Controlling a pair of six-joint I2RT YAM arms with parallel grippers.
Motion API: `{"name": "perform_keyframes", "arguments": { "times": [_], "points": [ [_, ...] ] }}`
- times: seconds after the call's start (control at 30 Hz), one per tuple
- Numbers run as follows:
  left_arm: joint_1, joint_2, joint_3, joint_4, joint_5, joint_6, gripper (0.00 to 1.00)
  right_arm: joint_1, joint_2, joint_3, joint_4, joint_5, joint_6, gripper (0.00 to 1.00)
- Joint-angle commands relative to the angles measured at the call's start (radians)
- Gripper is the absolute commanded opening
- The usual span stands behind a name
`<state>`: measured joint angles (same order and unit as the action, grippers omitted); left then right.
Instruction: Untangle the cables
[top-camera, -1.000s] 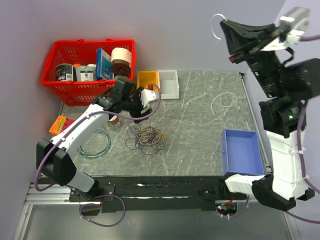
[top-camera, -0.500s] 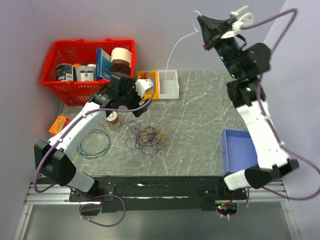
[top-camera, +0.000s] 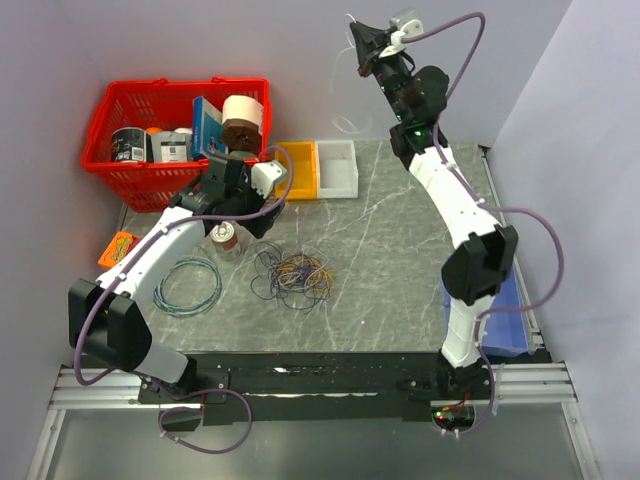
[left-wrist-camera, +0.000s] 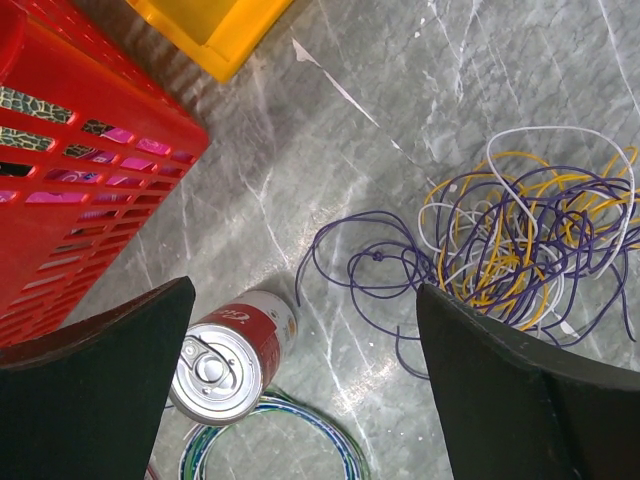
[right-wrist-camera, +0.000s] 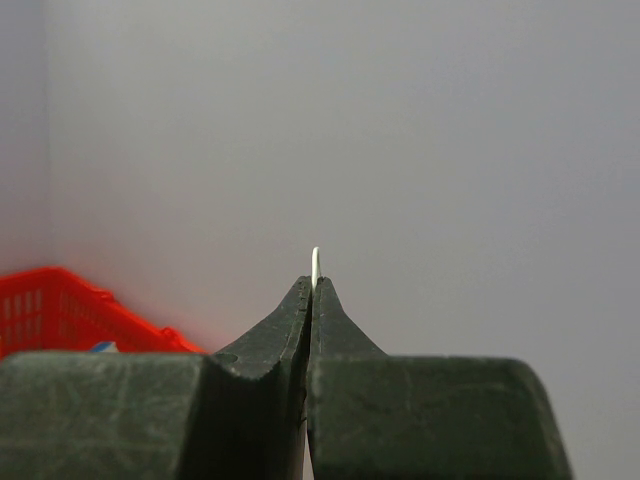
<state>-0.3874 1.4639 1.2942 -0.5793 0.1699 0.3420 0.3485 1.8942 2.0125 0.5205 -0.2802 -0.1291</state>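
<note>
The cables (top-camera: 292, 275) lie in a tangled heap of purple, yellow and white loops on the grey table; in the left wrist view the heap (left-wrist-camera: 530, 250) is at the right. My left gripper (top-camera: 248, 218) hovers wide open above the table, left of the heap, with nothing between its fingers (left-wrist-camera: 310, 400). My right gripper (top-camera: 362, 40) is raised high against the back wall. It is shut on a thin white cable, whose tip (right-wrist-camera: 316, 260) sticks out above the closed gripper (right-wrist-camera: 312, 287).
A red-and-silver can (left-wrist-camera: 225, 355) lies by a teal-green wire hoop (top-camera: 187, 287). A red basket (top-camera: 185, 85) with goods stands back left, a yellow bin (top-camera: 297, 170) and a white bin (top-camera: 337, 165) beside it. A blue tray (top-camera: 520, 320) sits at the right edge, an orange packet (top-camera: 117, 247) at the left.
The right arm swung left and downward with the white cable pinched in it, holding it off the table. The left gripper drew back to the left and opened wider.
</note>
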Motion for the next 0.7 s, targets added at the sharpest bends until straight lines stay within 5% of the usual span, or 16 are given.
{"name": "perform_keyframes", "arguments": {
  "times": [0.0,0.67],
  "points": [
    [-0.002,-0.028,0.008,0.026,-0.007,-0.012,0.99,-0.034,0.087,0.136,0.101,0.084,0.029,0.00],
    [0.036,0.000,0.027,0.010,0.028,0.003,0.96,-0.069,0.120,0.023,0.115,0.125,0.055,0.00]
  ]
}}
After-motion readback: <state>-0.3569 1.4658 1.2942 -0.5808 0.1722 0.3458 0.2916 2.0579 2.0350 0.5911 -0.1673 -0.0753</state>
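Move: The right gripper, shut on the pulled-out white cable, is high over the white bin, which lies about 54 cm below it, 4 cm to its left and level with it fore and aft. The yellow bin is some 14 cm left at the same reach; the remaining cable tangle lies roughly 26 cm back and 14 cm left, on the table. From the left hand the white bin is about 15 cm ahead, 19 cm right and 17 cm below. Carry the right gripper forward about 7 cm and, easing off the forward swing, down about 6 cm, drifting some 3 cm right, high over the white bin towards its far side; slow almost to a stop. Keep the fingers shut on the white cable, tipping them slightly down and turning the wrist a few degrees clockwise. ##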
